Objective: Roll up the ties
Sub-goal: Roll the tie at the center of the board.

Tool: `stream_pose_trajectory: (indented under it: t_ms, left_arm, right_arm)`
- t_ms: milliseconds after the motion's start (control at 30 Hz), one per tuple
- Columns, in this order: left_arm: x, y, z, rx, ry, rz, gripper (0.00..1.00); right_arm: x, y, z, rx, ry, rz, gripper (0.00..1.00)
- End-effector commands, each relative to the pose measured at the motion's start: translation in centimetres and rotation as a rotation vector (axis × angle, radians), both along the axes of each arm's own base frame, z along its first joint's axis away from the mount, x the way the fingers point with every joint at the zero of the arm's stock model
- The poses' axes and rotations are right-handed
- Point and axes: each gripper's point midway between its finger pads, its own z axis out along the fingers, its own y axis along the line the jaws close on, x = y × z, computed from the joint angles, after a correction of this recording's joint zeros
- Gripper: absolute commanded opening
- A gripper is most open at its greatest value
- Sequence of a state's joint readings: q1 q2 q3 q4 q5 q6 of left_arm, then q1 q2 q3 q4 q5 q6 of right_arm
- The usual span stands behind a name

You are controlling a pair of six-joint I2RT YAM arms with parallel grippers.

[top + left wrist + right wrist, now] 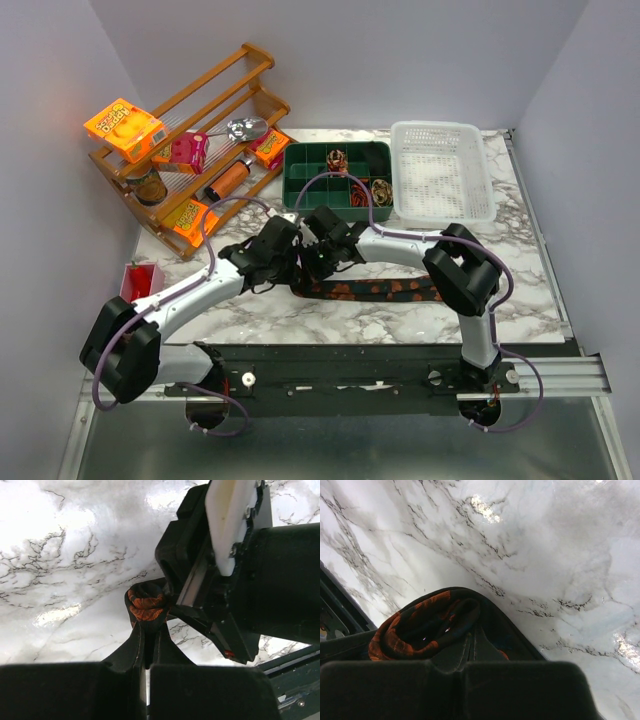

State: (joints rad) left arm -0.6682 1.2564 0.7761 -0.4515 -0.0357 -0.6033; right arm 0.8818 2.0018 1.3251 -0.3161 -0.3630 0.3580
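Observation:
A dark tie with orange-red blotches [385, 291] lies flat along the near part of the marble table. Its left end is rolled into a small coil. Both grippers meet at that coil. My left gripper [290, 262] is shut on the coil [146, 606], its fingers pinched together [147, 630]. My right gripper [318, 258] is shut on the same coil [425, 625] from the other side, fingers together [471, 636]. The right gripper's body fills the right of the left wrist view [240, 580]. A rolled tie [337, 158] sits in a green compartment tray [300, 190].
A wooden rack [190, 110] at the back left holds orange snack packets [124, 128], a pink box, a can and a bottle. A white perforated basket [441, 170] stands at the back right. A red cup [140, 281] sits at the left edge.

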Motion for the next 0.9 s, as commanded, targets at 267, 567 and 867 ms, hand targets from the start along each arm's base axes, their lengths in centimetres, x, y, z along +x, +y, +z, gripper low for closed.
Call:
stream_pose_trajectory:
  t_ms: [267, 567, 867]
  left_arm:
    - [0.4, 1.4, 0.7, 0.129, -0.03, 0.0, 0.0]
    - [-0.6, 5.7, 0.1, 0.336, 0.009, 0.067, 0.0]
    - [-0.8, 8.0, 0.9, 0.477, 0.028, 0.111, 0.0]
  right_arm:
    - [-0.6, 0.8, 0.7, 0.009, 0.01, 0.006, 0.01]
    - [1.7, -1.4, 4.1, 0.002, -0.089, -0.069, 0.01]
    - [3.5, -5.3, 4.2, -0.042, -0.124, -0.139, 0.01]
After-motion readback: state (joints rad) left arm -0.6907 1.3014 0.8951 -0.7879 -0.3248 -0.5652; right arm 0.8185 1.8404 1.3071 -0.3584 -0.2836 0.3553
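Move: The tie's roll is already pinched in my left fingertips, its middle within a centimetre or so of the hand. From my right hand, whose shut tips rest on the tie, the roll lies about 3 cm to the left and 2 cm back. The flat strip runs off to the right, its middle some 21 cm right of my left hand and 1 cm back. The green organizer is about 9 cm right and 22 cm ahead of my left hand. I keep the roll pinched in my left fingers, hold nearly still at first, then draw it left about 6.5 cm, away from my right hand, rolling the wrist some 20 degrees, left side up, until the fingers no longer lean rightward. My shut right hand stays on the tie beside the roll, then lifts off 5 cm or so, easing forward and right. ##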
